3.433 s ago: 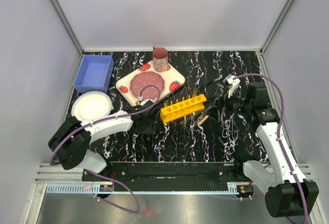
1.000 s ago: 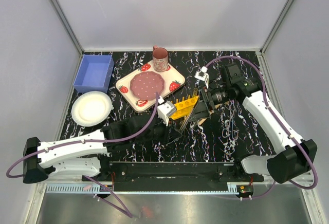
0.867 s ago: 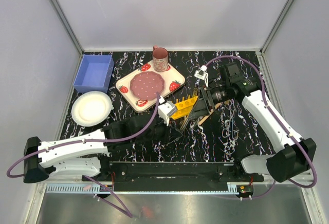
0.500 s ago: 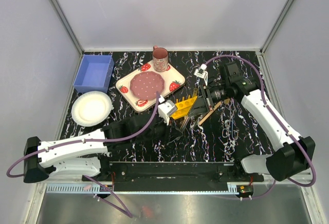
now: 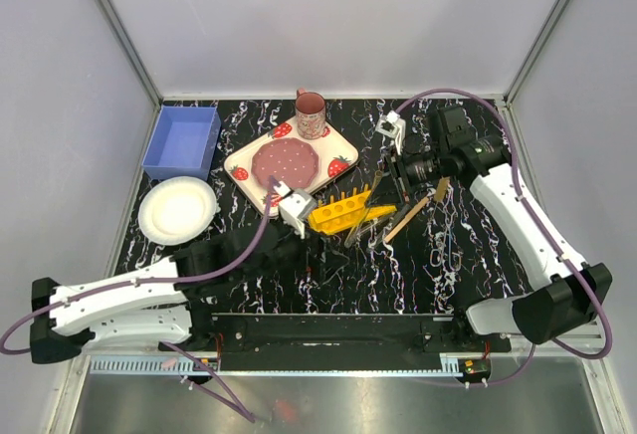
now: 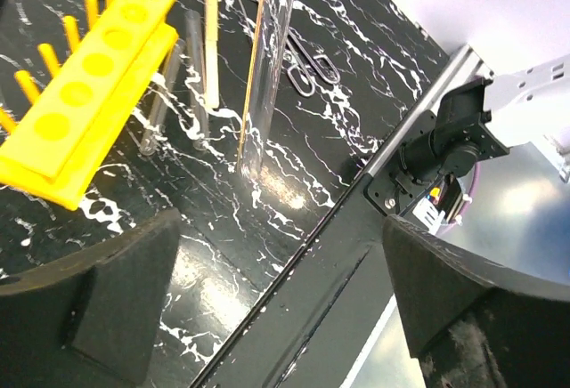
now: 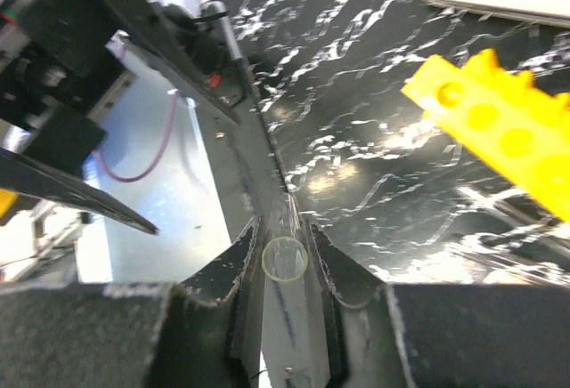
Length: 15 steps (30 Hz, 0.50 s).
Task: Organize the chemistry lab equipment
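The yellow test-tube rack lies on the black marbled table, also in the left wrist view and the right wrist view. My right gripper is shut on a thin clear tube. The tube slants in the air over the right end of the rack. My left gripper stands wide open and empty, left of the tube. More clear tubes lie beside the rack. A wooden-handled brush and dark metal tools rest to the right.
A strawberry-patterned plate and a pink mug stand behind the rack. At the far left are a blue bin and a white paper plate. A metal rail runs along the table's near edge.
My left gripper has opened, let go of the clear tube and drawn back to the left. The right gripper has shut on that tube and moved up and back with it.
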Each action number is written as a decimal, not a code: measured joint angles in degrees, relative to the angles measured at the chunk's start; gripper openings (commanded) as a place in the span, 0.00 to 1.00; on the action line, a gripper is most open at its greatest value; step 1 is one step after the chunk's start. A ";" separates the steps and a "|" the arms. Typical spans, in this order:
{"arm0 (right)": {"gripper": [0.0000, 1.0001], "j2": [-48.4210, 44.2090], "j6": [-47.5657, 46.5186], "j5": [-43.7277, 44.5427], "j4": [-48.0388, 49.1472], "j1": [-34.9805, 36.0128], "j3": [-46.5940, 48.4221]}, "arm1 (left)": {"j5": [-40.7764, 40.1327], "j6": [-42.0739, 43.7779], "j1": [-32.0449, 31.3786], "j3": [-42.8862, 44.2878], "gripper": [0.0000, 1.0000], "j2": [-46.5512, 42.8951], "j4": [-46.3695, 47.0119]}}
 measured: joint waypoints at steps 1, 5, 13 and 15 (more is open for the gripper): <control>0.18 0.28 -0.79 1.55 -0.20 0.00 1.18 | -1.22 -0.20 0.00 -0.55 0.99 -1.88 -0.81; 0.19 0.87 -3.78 9.62 0.07 0.00 4.59 | -5.09 -1.33 0.26 -2.62 0.99 -8.70 -4.35; 0.19 3.78 -7.45 22.80 4.00 0.02 6.51 | -10.88 -6.62 1.66 -9.31 0.99 -19.85 -12.46; 0.19 5.09 -7.93 25.11 4.81 0.07 6.60 | -11.58 -7.93 1.66 -10.67 0.99 -21.38 -13.70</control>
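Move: The right hand grips a glass test tube; the yellow rack's middle lies about 6 cm ahead of it, 4 cm to its left and 14 below. From that hand the wooden brush is some 5 cm ahead and 10 to the right, and the strawberry tray about 16 ahead and 17 to the left, both some 17 below. From the open, empty left hand, the rack is roughly 16 cm ahead, 3 to the right, 11 below. Right hand swings its gripped tube about 9 cm forward towards the rack's right end; open left hand retreats left. ##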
